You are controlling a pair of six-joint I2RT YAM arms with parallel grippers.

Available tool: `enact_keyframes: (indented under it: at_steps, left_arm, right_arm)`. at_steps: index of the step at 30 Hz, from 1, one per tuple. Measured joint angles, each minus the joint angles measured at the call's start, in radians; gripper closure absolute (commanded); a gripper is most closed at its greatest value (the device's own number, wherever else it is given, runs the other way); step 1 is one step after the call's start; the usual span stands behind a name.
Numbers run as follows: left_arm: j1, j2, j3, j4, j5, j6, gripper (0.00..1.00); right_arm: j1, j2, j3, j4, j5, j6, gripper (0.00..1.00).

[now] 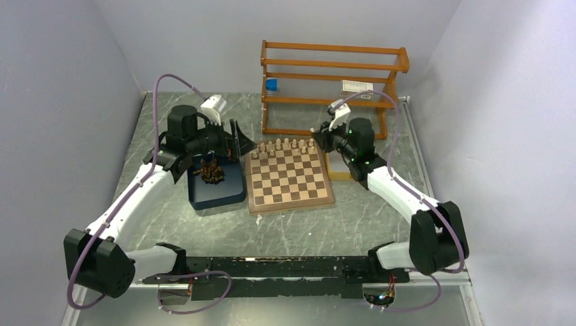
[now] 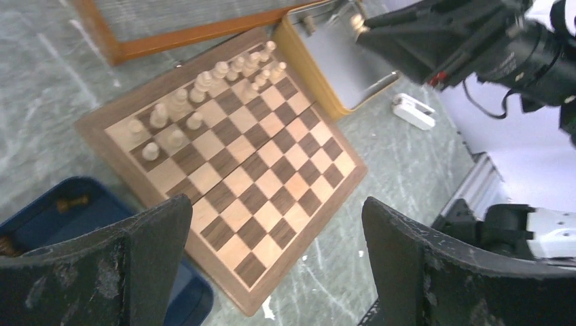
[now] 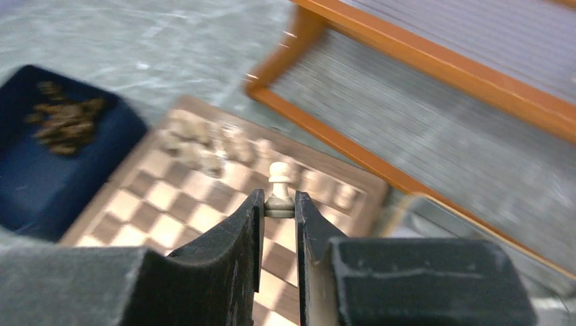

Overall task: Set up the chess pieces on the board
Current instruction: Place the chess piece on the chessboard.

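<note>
The board (image 1: 292,185) lies mid-table, with several cream chess pieces (image 1: 282,145) along its two far rows. Dark chess pieces (image 1: 210,171) are heaped in a dark blue tray (image 1: 219,195) left of it. My right gripper (image 3: 278,197) is shut on the base of a cream pawn (image 3: 279,178), held nearly level above the board's far right corner (image 3: 353,197). My left gripper (image 2: 275,204) hangs wide open with nothing between its fingers, above the board's left edge (image 2: 224,265). The cream rows (image 2: 204,85) show beyond it.
A wooden shelf rack (image 1: 333,81) stands right behind the board. A shallow tan tray (image 1: 337,168) sits against the board's right side, under my right arm. A small white object (image 2: 413,111) lies on the marbled table beside that tray.
</note>
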Motion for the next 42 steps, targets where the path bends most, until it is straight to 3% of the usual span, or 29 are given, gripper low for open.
enact_keyframes:
  at_steps: [1, 3, 9, 18, 25, 42]
  left_arm:
    - [0.000, 0.013, 0.006, 0.011, 0.018, -0.013, 0.00]
    - [0.000, 0.050, 0.021, 0.045, 0.070, -0.050, 0.15]
    - [-0.002, 0.146, 0.046, 0.179, 0.195, -0.176, 0.16]
    - [-0.036, 0.226, 0.046, 0.346, 0.306, -0.341, 0.32]
    - [-0.059, 0.258, 0.046, 0.427, 0.357, -0.425, 0.46]
    - [-0.103, 0.310, 0.046, 0.449, 0.415, -0.452, 0.64]
  right_arm:
    - [0.029, -0.017, -0.009, 0.019, -0.020, 0.000, 0.83]
    - [0.080, -0.050, -0.026, 0.057, -0.052, 0.000, 0.83]
    - [0.204, -0.143, -0.086, 0.164, -0.130, 0.006, 0.83]
    - [0.299, -0.169, -0.093, 0.226, -0.169, 0.021, 0.83]
    - [0.323, -0.164, -0.093, 0.226, -0.165, 0.019, 0.83]
    - [0.338, -0.150, -0.093, 0.233, -0.136, 0.017, 0.84]
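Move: The light chess piece is in the right gripper, so for the open left hand it lies about 23 cm to the right, 9 cm ahead and 6 cm lower; the left gripper is the mirror of that from the right hand. Below the right hand, the board's far-right corner piece is some 6 cm ahead and the yellow tray's middle 13 cm right. From the left hand, the far-left corner piece is 13 cm ahead, 2 cm right, and the navy tray 10 cm left, level, both well below. Still pinching the chess piece, the right hand swings it some 13 cm left, 11 cm back and 7 cm up towards the left gripper, turning about 30 degrees counter-clockwise, then holds it there over the board. The left hand comes about 10 cm right to meet it, rolling its left side down and turning clockwise, and narrows its wide-open fingers to under half around the piece, without a visible squeeze yet. ##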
